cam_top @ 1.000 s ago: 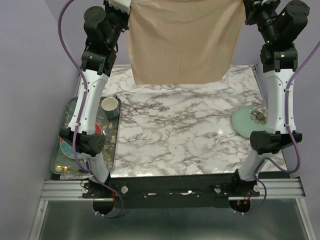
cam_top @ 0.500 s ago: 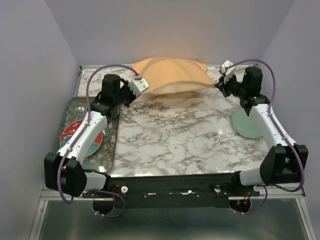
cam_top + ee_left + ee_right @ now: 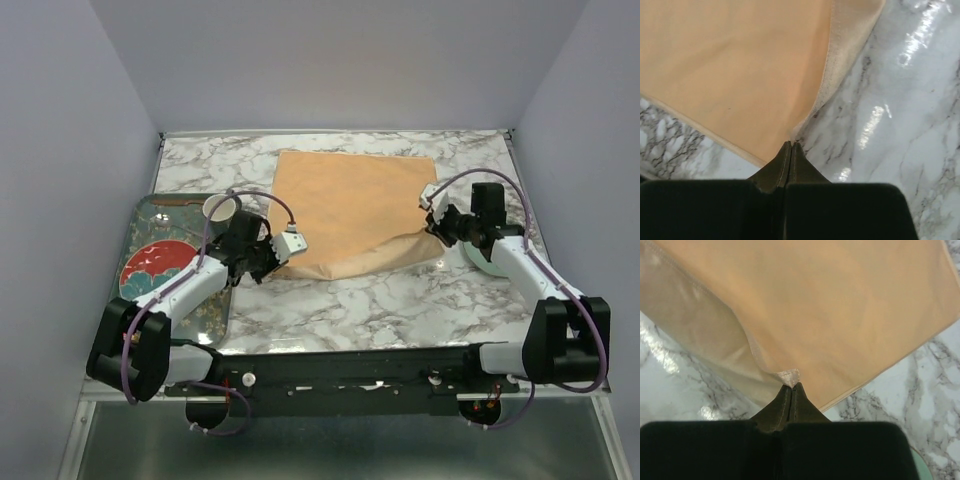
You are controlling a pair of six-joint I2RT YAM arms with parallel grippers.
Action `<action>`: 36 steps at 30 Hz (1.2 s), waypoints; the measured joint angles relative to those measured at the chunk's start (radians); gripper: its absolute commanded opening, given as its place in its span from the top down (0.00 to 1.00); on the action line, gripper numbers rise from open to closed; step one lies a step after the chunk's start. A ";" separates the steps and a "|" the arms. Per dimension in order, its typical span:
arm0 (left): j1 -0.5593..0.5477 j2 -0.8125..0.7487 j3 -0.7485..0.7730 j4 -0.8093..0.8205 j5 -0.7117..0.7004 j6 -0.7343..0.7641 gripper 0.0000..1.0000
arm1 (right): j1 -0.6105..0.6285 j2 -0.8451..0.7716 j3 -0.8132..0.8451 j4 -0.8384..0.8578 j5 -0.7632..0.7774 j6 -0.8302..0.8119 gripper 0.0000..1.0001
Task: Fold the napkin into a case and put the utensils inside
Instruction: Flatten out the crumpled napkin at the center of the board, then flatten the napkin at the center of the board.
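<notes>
The peach-orange napkin (image 3: 350, 200) lies spread over the far middle of the marble table (image 3: 400, 300). Its near edge is raised a little and shows a paler, shiny underside (image 3: 695, 325). My left gripper (image 3: 298, 248) is shut at the napkin's near left corner, with the cloth (image 3: 740, 60) meeting its closed tips (image 3: 791, 144). My right gripper (image 3: 430, 218) is shut on the near right corner, a bit of hem pinched at its tips (image 3: 791, 386). No case shows, and a brown-handled utensil shows at the far end of the tray.
A grey-green patterned tray (image 3: 140, 215) at the left holds a red and teal plate (image 3: 155, 268) and a cup (image 3: 220, 208); my left arm reaches over it. A mint plate (image 3: 492, 264) sits under my right arm. Walls close in on three sides.
The napkin hung high between both raised grippers a second ago. Both arms have since swung it down and drawn it toward the near side, so it now lies spread on the table.
</notes>
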 measured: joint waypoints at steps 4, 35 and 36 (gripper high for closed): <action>-0.082 -0.031 -0.059 -0.025 -0.001 0.002 0.98 | 0.000 -0.039 -0.077 -0.092 0.000 -0.097 0.99; -0.143 -0.105 0.063 -0.370 -0.001 -0.022 0.48 | 0.000 -0.033 0.193 -0.722 0.057 -0.209 0.47; -0.135 -0.088 0.073 -0.356 -0.001 -0.040 0.47 | 0.000 -0.015 0.198 -0.719 0.055 -0.177 0.48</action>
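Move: The napkin's near edge, its left and right corners still pinched in the two hands, is being taken to the bare strip of board nearer the bases: about 10 cm back and 3 cm below the left hand, and some 13 cm back, 3 cm right and 8 cm below the right hand. The mug stands roughly 20 cm ahead and 11 cm left of the left hand; the green plate lies about 18 cm right of the right hand, some 2 cm ahead and 8 cm below. The napkin's near corners are drawn back towards the bases and lowered to the board, the left hand going about 13 cm back and barely down, the right some 16 cm back and 7 cm down. On the way both hands open about halfway and let go, then ease forward some 6 cm over the cloth, the right rising about 7 cm, its fingers finishing tipped down more steeply. ##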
